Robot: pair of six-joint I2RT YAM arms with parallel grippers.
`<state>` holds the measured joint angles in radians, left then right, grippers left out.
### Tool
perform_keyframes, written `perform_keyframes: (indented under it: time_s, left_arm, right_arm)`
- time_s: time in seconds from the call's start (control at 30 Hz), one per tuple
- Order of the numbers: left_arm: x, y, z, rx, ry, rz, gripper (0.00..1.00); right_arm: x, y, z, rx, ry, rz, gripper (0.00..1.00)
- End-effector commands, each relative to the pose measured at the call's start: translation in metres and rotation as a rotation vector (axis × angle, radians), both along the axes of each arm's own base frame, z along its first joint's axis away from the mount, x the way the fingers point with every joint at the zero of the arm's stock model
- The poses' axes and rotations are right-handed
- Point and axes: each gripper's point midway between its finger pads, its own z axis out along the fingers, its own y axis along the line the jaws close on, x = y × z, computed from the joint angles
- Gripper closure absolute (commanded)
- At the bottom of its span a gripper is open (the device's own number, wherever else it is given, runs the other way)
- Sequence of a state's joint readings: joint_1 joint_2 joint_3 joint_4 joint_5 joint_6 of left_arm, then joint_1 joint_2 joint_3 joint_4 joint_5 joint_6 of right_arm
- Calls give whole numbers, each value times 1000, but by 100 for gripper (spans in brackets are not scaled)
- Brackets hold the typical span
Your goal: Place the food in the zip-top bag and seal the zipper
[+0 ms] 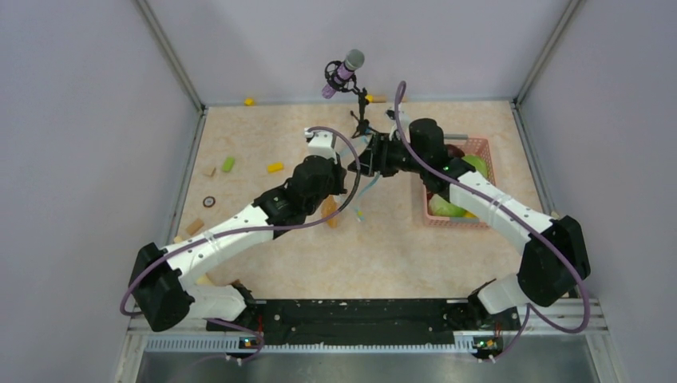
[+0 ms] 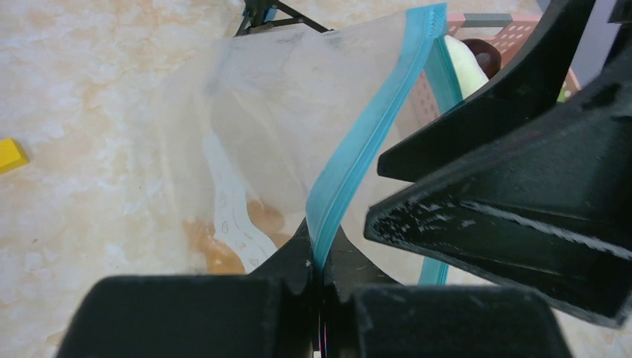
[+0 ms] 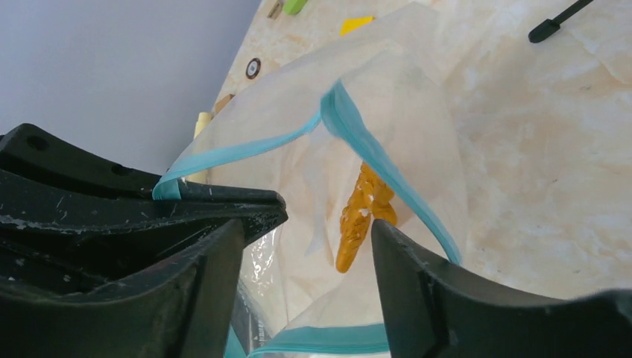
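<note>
The clear zip-top bag [image 2: 261,127] hangs in the air between my two grippers at mid-table [image 1: 359,193]. My left gripper [image 2: 320,257] is shut on the bag's light blue zipper [image 2: 373,127] at one end of the mouth. My right gripper [image 3: 309,253] is open, its fingers [image 3: 417,283] spread at the gaping mouth, gripping nothing. An orange food piece [image 3: 361,216] shows through the plastic; I cannot tell whether it is inside the bag or behind it. More food, green [image 1: 447,207] and dark red, lies in the pink basket [image 1: 481,148] to the right.
A microphone [image 1: 345,70] on a black stand rises just behind the grippers. Small yellow [image 1: 275,167], green [image 1: 228,163] and tan bits are scattered over the left part of the table. Grey walls enclose the table on three sides.
</note>
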<state>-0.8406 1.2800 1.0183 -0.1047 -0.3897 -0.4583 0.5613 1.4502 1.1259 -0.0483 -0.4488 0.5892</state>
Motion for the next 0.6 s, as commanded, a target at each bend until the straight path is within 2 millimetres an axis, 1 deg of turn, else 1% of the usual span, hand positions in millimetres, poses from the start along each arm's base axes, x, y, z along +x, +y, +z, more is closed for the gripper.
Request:
perform_keyframes:
  time_s: [0.0, 0.07, 0.13, 0.17, 0.2, 0.27, 0.3, 0.37, 0.47, 0.57]
  left_arm:
    - [4, 5, 24, -59, -64, 47, 100]
    - [6, 9, 23, -48, -59, 69, 100]
    - [8, 14, 21, -34, -54, 99, 100]
    - [9, 17, 20, -25, -51, 117, 100]
    - [10, 19, 20, -19, -48, 131, 100]
    - [10, 21, 17, 5, -30, 139, 100]
    - [10, 21, 14, 18, -17, 143, 100]
    - [10, 24, 7, 41, 0, 157, 100]
    - [11, 22, -1, 52, 25, 160, 100]
    - [10, 19, -7, 51, 43, 149, 100]
  right_arm:
    - [-7, -9, 41, 0, -175, 16, 31]
    - [-7, -19, 44, -25, -214, -16, 23]
    - [-6, -34, 49, -38, -248, -67, 10]
    - [-4, -42, 48, -51, -258, -104, 3]
    - [-4, -51, 47, -64, -272, -139, 2]
    - [1, -73, 46, -96, -296, -232, 1]
    - [3, -88, 47, -112, -302, -293, 1]
    - [9, -116, 37, -166, -265, -400, 1]
    - [20, -159, 15, -232, -177, -522, 1]
    - [30, -203, -19, -344, -65, -646, 4]
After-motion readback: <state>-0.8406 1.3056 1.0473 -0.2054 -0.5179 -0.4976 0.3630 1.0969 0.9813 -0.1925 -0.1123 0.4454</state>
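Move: The pink basket is the right hand's goal: its middle is about 29 cm to the right, 8 cm farther out and 18 cm lower. In it, the white gourd lies some 23 cm right and 12 cm ahead, the cabbage about 24 cm right and level, both 15 cm down. The orange food already in the bag is roughly 8 cm left, 20 cm below. From the left hand, the basket is about 32 cm right, 9 cm ahead and 18 cm lower. Draw the right gripper away from the bag's mouth, spreading its half-open fingers fully; lift some 4 cm as you leave, then sweep about 15 cm right to the basket's near side, swinging the wrist clockwise and tipping the fingertips up a little. Keep the left fingers shut on the blue zipper rim, easing that hand slightly left. ##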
